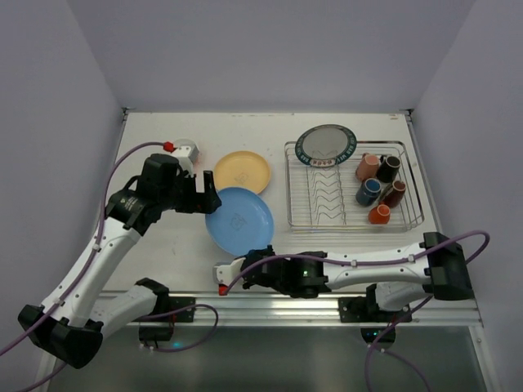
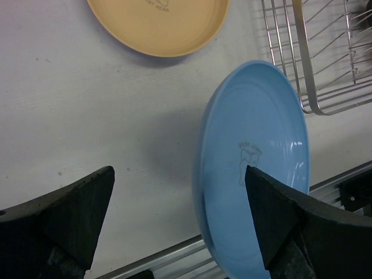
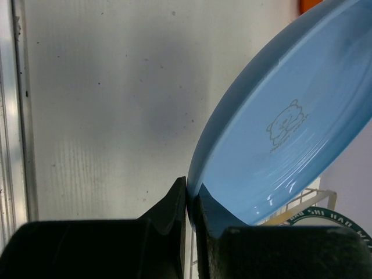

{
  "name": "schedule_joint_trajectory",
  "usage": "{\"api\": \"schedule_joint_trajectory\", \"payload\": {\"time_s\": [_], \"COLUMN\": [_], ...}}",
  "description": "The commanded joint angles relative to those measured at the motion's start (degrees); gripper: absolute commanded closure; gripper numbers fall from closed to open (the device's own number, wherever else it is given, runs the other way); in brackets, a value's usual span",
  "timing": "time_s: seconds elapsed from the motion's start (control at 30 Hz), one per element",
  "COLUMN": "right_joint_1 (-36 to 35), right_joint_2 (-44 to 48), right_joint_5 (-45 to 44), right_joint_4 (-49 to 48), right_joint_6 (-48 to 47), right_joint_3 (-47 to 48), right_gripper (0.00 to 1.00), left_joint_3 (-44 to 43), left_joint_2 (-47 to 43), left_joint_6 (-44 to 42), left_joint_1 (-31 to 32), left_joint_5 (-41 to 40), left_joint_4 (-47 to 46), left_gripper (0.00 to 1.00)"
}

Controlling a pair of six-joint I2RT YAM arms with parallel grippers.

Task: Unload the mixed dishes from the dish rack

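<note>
A blue plate hangs tilted above the table, left of the dish rack. My right gripper is shut on its near rim; in the right wrist view the gripper pinches the edge of the plate. My left gripper is open at the plate's far left rim. In the left wrist view, the gripper has the rim of the plate between its spread fingers without touching. A dark-rimmed white plate leans at the rack's back. Several mugs lie in its right half.
A yellow plate lies flat on the table behind the blue one, also in the left wrist view. The rack's wire corner is close to the blue plate's right side. Walls enclose the table on three sides.
</note>
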State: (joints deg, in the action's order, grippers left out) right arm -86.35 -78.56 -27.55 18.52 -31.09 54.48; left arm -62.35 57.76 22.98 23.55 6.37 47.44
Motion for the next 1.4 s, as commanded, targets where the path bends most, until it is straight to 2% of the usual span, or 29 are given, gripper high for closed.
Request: {"api": "schedule_joint_trajectory", "payload": {"time_s": [0.0,0.1,0.13,0.17,0.2,0.27,0.37,0.43,0.5,0.53,0.57,0.6,0.8,0.87,0.9,0.93,1.0,1.1,1.23,1.37], "right_joint_1": [-0.1,-0.1,-0.1,-0.1,-0.1,-0.1,-0.1,-0.1,0.2,1.1,2.0,2.9,13.2,17.6,21.8,24.3,32.0,36.1,37.9,38.0], "right_joint_2": [-3.1,-5.5,-6.0,-6.9,-7.1,-7.5,-7.4,-7.4,-7.5,-7.4,-7.3,-7.1,1.5,7.8,10.2,12.4,18.7,26.4,35.3,41.2], "right_joint_5": [-4.3,-7.1,-7.8,-9.1,-9.5,-10.2,-10.9,-11.2,-11.9,-12.2,-12.3,-12.4,-7.9,-9.1,-9.6,-8.7,-6.4,-6.9,-5.1,-7.7], "right_joint_4": [-0.9,-0.6,-0.6,-0.6,-0.6,-0.6,-0.7,-0.9,-1.6,-3.2,-4.2,-5.9,-17.6,-22.4,-24.5,-24.2,-22.4,-22.3,-23.9,-24.2], "right_joint_6": [-6.2,-6.9,-7.2,-7.2,-7.2,-7.2,-7.3,-7.2,-6.8,-5.7,-4.8,-3.6,10.3,18.1,25.7,29.8,41.4,50.1,51.7,51.8], "right_joint_3": [4.8,6.6,7.4,7.7,8.4,9.0,9.3,9.6,9.6,9.4,9.2,8.1,4.2,2.3,0.3,-0.5,-3.1,-8.0,-12.4,-15.4], "right_gripper": [1.00,1.00,1.00,1.00,1.00,1.00,1.00,1.00,0.99,0.86,0.66,0.02,0.01,0.01,0.01,0.01,0.01,0.01,0.01,0.01], "left_joint_3": [0.9,2.5,3.1,3.3,3.5,3.9,4.0,4.0,3.5,3.5,3.5,3.2,1.2,1.3,2.1,2.8,3.5,1.4,-4.4,-8.4], "left_joint_2": [-2.3,-2.1,-2.0,-1.9,-1.9,-1.7,-1.1,-0.6,-0.7,-0.9,-1.0,-0.8,4.7,6.5,7.0,7.7,11.0,18.8,28.1,36.5], "left_joint_6": [-3.0,-3.2,-3.3,-3.4,-3.4,-3.4,-3.5,-3.8,-3.4,-3.1,-2.1,-1.2,8.0,12.0,13.3,14.3,16.7,19.1,19.5,19.4], "left_joint_1": [0.4,0.4,0.4,0.4,0.4,0.4,0.4,0.4,0.4,0.4,0.4,0.4,-1.1,-4.6,-5.9,-7.8,-8.2,-8.3,-8.6,-8.5], "left_joint_5": [2.2,0.1,-0.5,-1.5,-2.1,-3.2,-5.6,-5.8,-7.2,-9.4,-10.5,-12.1,-19.7,-18.4,-17.2,-14.3,-14.4,-15.8,-13.5,-14.1], "left_joint_4": [-0.4,-0.4,-0.4,-0.3,-0.3,-0.2,0.3,0.3,-0.2,-0.9,-1.6,-2.8,-10.0,-14.9,-17.3,-19.9,-27.2,-31.6,-36.9,-37.2], "left_gripper": [0.02,0.17,0.34,0.46,0.62,0.74,0.83,0.99,1.00,1.00,1.00,1.00,1.00,1.00,1.00,1.00,1.00,1.00,1.00,1.00]}}
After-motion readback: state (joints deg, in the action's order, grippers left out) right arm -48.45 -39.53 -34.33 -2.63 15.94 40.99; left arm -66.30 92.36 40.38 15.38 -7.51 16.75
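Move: The blue plate I already hold by its near right rim in my right hand has its middle about 6 cm ahead, 8 cm left and 4 cm above that hand. From my open left hand it lies some 6 cm back, 8 cm right and 3 cm lower. On the table, some 19 cm below my left hand, the yellow plate is about 22 cm ahead and 7 cm right, the white bowl 30 cm ahead and 10 cm left. I shut my left fingers on the blue plate's left rim while my right hand eases it a couple of centimetres forward and left, then opens and lets go. My left hand carries it about 18 cm forward and then down some 8 cm towards the yellow plate, turning about 30 degrees counter-clockwise; my right hand swings away to the right, up and forward, wrist rolling over. ##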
